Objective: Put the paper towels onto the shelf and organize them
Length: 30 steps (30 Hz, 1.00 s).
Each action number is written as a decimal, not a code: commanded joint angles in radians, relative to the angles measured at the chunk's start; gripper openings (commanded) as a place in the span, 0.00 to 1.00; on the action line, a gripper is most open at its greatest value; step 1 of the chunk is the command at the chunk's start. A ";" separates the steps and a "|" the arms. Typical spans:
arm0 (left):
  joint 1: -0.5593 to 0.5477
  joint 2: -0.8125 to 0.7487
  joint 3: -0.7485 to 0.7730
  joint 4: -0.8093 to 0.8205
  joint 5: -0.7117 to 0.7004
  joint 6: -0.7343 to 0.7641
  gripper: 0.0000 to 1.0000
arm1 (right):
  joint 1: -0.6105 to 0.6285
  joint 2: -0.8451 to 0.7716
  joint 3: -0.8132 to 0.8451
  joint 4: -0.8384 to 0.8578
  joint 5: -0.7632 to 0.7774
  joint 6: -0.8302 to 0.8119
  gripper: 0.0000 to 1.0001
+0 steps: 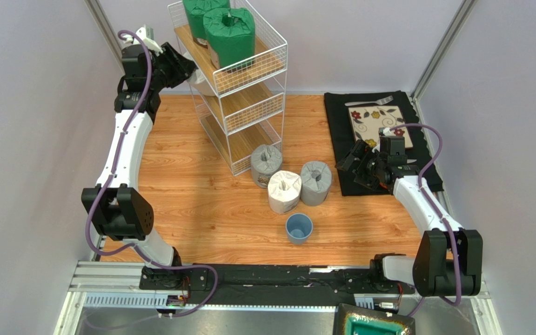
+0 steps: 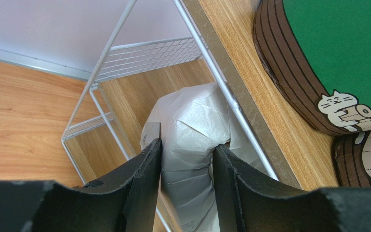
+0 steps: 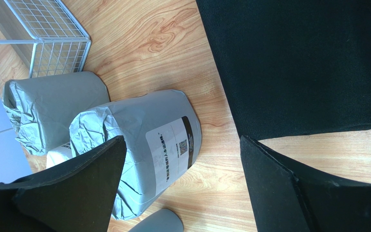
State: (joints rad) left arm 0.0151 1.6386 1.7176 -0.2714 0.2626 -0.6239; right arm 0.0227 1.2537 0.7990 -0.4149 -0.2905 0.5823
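Two green paper towels stand on the top tier of the white wire shelf. My left gripper reaches into the shelf's left side at the middle tier. It is shut on the gathered wrapping of a white roll. On the table in front of the shelf stand two grey rolls and a white roll. My right gripper hovers open just right of the nearer grey roll, holding nothing.
A blue cup stands just in front of the loose rolls. A black mat with a floral plate and a fork lies at the right, under my right arm.
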 commanded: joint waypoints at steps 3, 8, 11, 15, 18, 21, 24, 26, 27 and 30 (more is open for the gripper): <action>0.008 0.003 0.036 0.044 0.046 -0.014 0.50 | -0.003 -0.007 0.008 0.014 -0.002 -0.004 0.91; 0.008 0.013 0.017 0.055 0.047 -0.019 0.50 | -0.004 -0.010 0.008 0.008 0.002 -0.002 0.91; 0.008 0.020 0.011 0.057 0.049 -0.020 0.50 | -0.004 -0.013 0.009 0.005 0.005 -0.006 0.91; 0.008 0.021 -0.001 0.057 0.040 -0.013 0.50 | -0.004 -0.013 0.009 0.004 0.005 -0.007 0.91; 0.009 0.026 -0.004 0.057 0.036 -0.010 0.53 | -0.004 -0.011 0.009 0.004 0.005 -0.007 0.91; 0.008 0.030 -0.004 0.060 0.036 -0.013 0.61 | -0.003 -0.010 0.008 0.004 0.005 -0.007 0.91; 0.009 0.033 -0.010 0.063 0.041 -0.014 0.69 | -0.004 -0.011 0.008 0.004 0.007 -0.007 0.91; 0.008 0.032 -0.016 0.067 0.043 -0.014 0.72 | -0.003 -0.011 0.009 0.004 0.007 -0.007 0.91; 0.008 0.033 -0.024 0.072 0.043 -0.014 0.72 | -0.004 -0.011 0.009 0.004 0.005 -0.007 0.91; 0.009 0.029 -0.033 0.075 0.044 -0.014 0.74 | -0.003 -0.010 0.009 0.004 0.007 -0.007 0.91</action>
State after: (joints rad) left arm 0.0166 1.6676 1.7004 -0.2272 0.2913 -0.6350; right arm 0.0227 1.2537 0.7990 -0.4160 -0.2897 0.5823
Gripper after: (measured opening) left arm 0.732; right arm 0.912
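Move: The white paper towel roll is in the left fingers at the left side of the middle shelf, its middle about 2 cm ahead of the hand, 3 cm right and 5 cm below. The middle shelf's board centres some 3 cm ahead, 6 cm right and 10 cm down. Above the hand by about 10 cm stand the near green roll, 3 cm ahead and 9 right, and the far green roll, 9 ahead and 4 right. From the right hand, the white roll is about 20 cm ahead, 27 left and 20 up. Down by about 1 cm and slightly forward, the left hand eases the white roll onto the middle shelf beneath the top board. It then creeps on forward, about 1 cm in all, with the wrist almost unturned, while the fingers open from half to roughly three-quarters and let go of the wrapped crown. ##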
